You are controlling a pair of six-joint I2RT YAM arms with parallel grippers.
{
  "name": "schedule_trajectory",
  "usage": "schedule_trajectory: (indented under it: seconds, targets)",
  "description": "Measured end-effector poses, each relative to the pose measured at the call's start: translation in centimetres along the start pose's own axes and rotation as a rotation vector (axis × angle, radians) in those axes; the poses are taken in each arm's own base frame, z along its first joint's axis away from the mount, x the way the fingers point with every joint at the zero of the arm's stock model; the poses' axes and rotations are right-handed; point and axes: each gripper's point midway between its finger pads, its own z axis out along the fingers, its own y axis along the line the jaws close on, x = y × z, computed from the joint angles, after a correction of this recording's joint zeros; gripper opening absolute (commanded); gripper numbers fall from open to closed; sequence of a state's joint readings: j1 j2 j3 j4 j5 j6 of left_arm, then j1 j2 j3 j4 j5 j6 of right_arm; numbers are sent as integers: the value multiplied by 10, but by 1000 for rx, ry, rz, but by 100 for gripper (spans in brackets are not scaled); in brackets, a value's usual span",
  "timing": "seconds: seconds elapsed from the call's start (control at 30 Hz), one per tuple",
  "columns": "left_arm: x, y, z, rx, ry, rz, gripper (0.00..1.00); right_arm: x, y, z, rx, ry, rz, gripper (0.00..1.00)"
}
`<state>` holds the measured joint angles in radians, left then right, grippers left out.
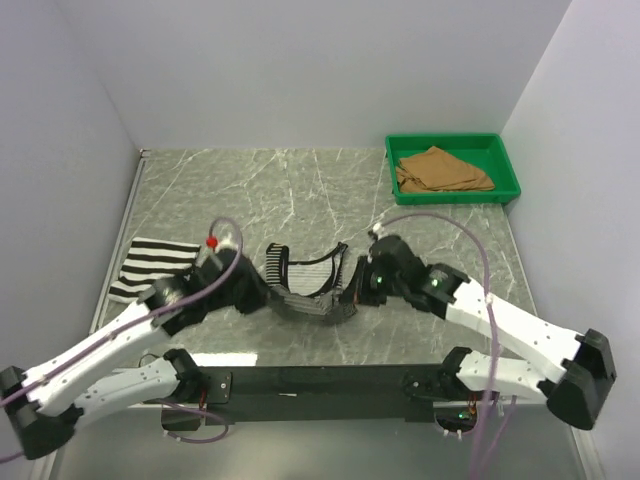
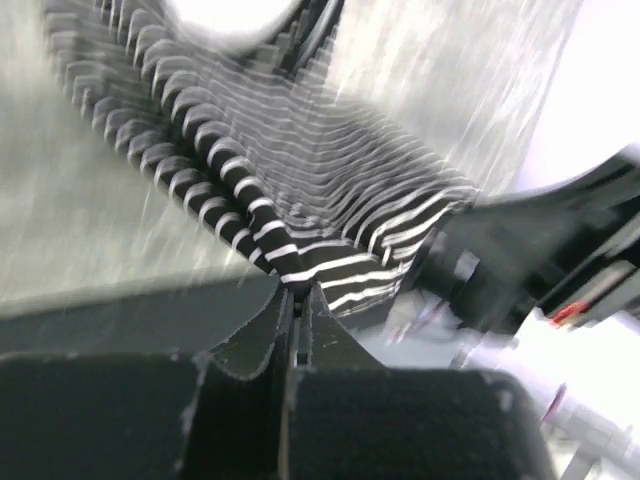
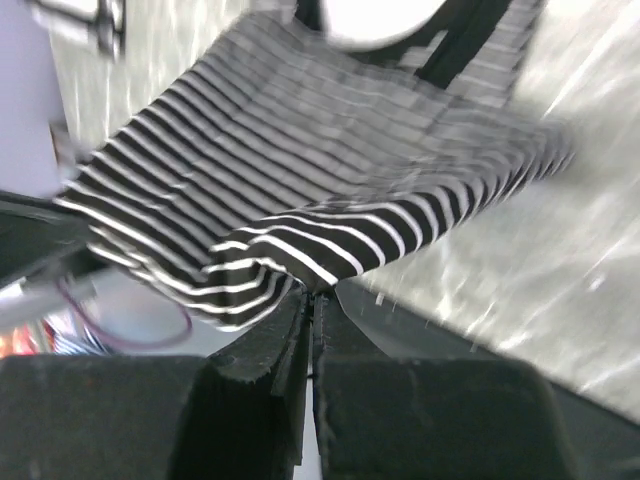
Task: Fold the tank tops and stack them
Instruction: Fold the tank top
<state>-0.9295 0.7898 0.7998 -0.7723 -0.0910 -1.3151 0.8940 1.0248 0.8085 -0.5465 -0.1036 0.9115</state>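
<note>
A thin-striped black-and-white tank top [image 1: 307, 283] hangs slack between my two grippers above the middle of the table. My left gripper [image 1: 262, 290] is shut on its left edge, and in the left wrist view the cloth [image 2: 300, 190] runs out from the pinched fingertips [image 2: 296, 290]. My right gripper [image 1: 352, 292] is shut on the right edge; the striped cloth [image 3: 300, 190] spreads away from its closed tips [image 3: 312, 294]. A wide-striped tank top [image 1: 150, 264] lies folded flat at the table's left. The tan-brown tank top [image 1: 440, 170] sits crumpled in the green tray [image 1: 452, 145].
The green tray stands at the back right corner against the wall. White walls close in the marble table [image 1: 300, 190] on the left, back and right. A purple cable [image 1: 470, 235] loops above the right arm.
</note>
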Motion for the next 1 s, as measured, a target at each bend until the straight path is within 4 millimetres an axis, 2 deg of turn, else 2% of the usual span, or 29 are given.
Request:
schedule_trajectory:
  seconds: [0.07,0.1,0.17,0.27,0.37,0.43,0.47,0.53,0.6,0.67,0.73,0.83,0.93,1.0]
  targets:
    - [-33,-13,13,-1,-58,-28,1,-20,-8,8,13,-10,31,0]
    - [-55,-14,22,-9,-101,-48,1,-34,-12,16,19,-5,44,0]
    - [-88,-8,37,-32,-144,-80,1,-56,-21,27,35,-5,79,0]
    - [-131,-3,63,-68,-177,-105,0,-93,-23,52,16,12,100,1]
    - [-170,-5,102,-75,-188,-110,1,-135,-28,83,6,27,118,16]
    - [-191,0,128,-80,-190,-121,13,-161,-32,104,2,24,119,17]
    - [-201,4,141,-87,-186,-126,20,-174,-38,116,6,28,124,25]
    - [-220,10,168,-81,-172,-136,38,-196,-48,139,10,25,136,32]
    - [-240,15,197,-66,-154,-138,51,-209,-65,155,30,22,154,40]
    - [-253,20,214,-53,-150,-136,56,-211,-85,163,64,26,180,47]
    - [-259,27,219,-49,-147,-146,59,-211,-101,161,107,20,203,49]
    - [-268,32,210,-69,-176,-146,58,-217,-111,146,165,-39,199,50]
    - [-275,33,188,-111,-232,-140,58,-217,-105,127,206,-97,159,50]
    - [-273,32,169,-113,-268,-134,60,-209,-91,115,219,-128,111,50]
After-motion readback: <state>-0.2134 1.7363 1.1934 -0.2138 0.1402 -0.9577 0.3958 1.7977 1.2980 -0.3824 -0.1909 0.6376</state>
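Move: Both closed grippers already hold the hem end of the dark striped tank top. Its left strap end lies about 23 cm ahead of the left hand and some 15 cm below, hardly off to either side; its right strap end is about 22 cm ahead of the right hand, 1 cm left and 12 cm down. The folded black-and-white top rests 16 cm ahead and 32 cm left of the left hand; the green bin is about 46 cm ahead and 34 cm right of the right hand. Sweep both grippers forward together, left about 32 cm and right about 27, sinking some 10 cm late in the reach, to carry the held hem over the straps. Open the fingers as you come down past the strap ends and let go; then lift clear and part the hands outward, left turning counter-clockwise, right clockwise. ##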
